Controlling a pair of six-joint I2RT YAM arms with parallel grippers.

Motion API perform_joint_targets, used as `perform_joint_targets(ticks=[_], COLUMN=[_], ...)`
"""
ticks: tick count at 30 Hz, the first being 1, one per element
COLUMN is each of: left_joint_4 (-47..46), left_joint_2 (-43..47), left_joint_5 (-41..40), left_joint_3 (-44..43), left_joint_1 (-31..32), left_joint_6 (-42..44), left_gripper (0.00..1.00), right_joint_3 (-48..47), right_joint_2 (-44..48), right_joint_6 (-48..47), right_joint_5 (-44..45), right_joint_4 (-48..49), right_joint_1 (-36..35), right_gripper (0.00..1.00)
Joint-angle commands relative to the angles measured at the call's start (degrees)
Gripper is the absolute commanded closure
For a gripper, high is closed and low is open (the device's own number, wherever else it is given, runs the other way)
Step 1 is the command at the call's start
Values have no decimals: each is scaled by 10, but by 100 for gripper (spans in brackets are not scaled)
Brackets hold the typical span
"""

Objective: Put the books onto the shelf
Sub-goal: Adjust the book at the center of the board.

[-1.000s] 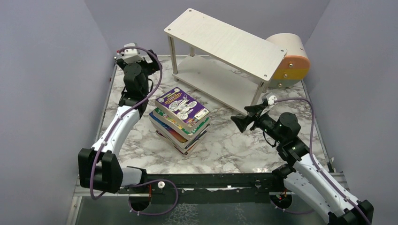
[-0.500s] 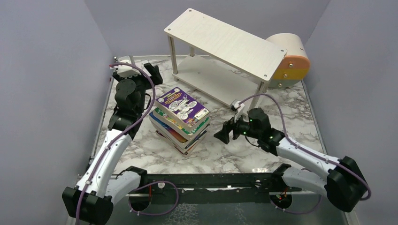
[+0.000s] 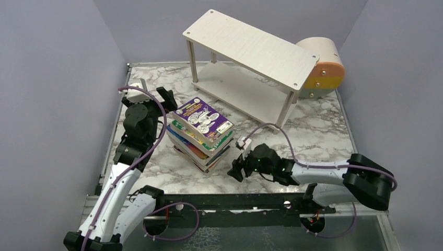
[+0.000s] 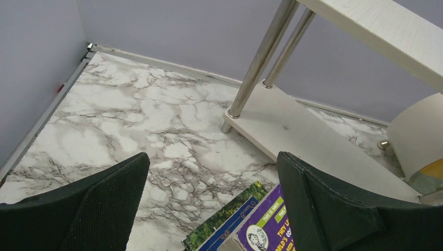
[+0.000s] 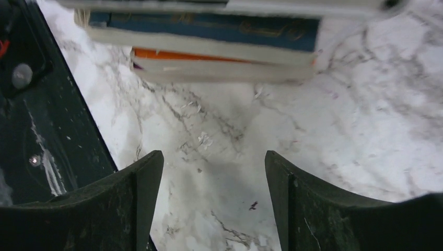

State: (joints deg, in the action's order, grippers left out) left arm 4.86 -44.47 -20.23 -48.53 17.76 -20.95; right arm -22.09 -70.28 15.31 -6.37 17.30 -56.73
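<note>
The books (image 3: 201, 133) lie in one skewed stack at the middle of the marble table, a purple cartoon cover (image 3: 203, 117) on top. The shelf (image 3: 251, 49) stands behind them with both boards bare. My left gripper (image 3: 166, 99) hovers open just left of the stack's far corner. In the left wrist view its jaws (image 4: 213, 157) frame bare marble, with the purple book (image 4: 266, 230) and a green one (image 4: 224, 222) below them. My right gripper (image 3: 236, 170) sits low on the table, front right of the stack. It is open (image 5: 213, 157), facing the books' edges (image 5: 209, 26) with nothing between the fingers.
A round beige-and-orange box (image 3: 321, 68) lies behind the shelf's right end and shows also in the left wrist view (image 4: 418, 141). Purple walls close in three sides. A black rail (image 3: 235, 201) runs along the near edge, close to my right gripper's left finger (image 5: 104, 204).
My right arm swung down and left from the shelf's front leg to table level beside the stack, its jaws narrowing somewhat. My left arm drew back toward the stack's left side.
</note>
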Motion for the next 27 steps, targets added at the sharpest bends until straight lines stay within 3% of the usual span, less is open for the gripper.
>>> perform_joint_targets(ticks=[1,7,17,27], left_joint_4=[20,31,30,19], left_joint_2=[13,25,22,5], left_joint_5=[-28,-35,-37,-56], left_joint_3=[-3,0,4,30], left_joint_1=[3,3,3,3], left_joint_6=[0,0,1,-22], left_gripper=[14,14,14,14], right_joint_3=[23,43,-4,-19], right_joint_2=[-62,-140,-308,-393], right_joint_6=[24,52,20,34], right_joint_5=[117,201,271,286], right_joint_4=[128,251,428,500], right_joint_1=[-64,-112,-165,-181], right_gripper=[32,40,68,71])
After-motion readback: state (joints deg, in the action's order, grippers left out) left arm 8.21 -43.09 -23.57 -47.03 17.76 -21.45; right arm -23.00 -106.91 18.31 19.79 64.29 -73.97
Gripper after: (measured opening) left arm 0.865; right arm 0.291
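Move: The stack of books stands about 13 cm ahead and 13 cm to the left of the right hand, its middle roughly level with it. The foot of the shelf's near leg is some 21 cm ahead, 15 cm right and 6 cm lower; the table's front edge lies about 9 cm straight back, also 6 cm lower. From the left hand the books lie roughly 3 cm back, 12 cm right and 26 cm below. The right hand sinks about 5 cm, then goes left some 7 cm towards the bottom book, fingers closing most of the way. ##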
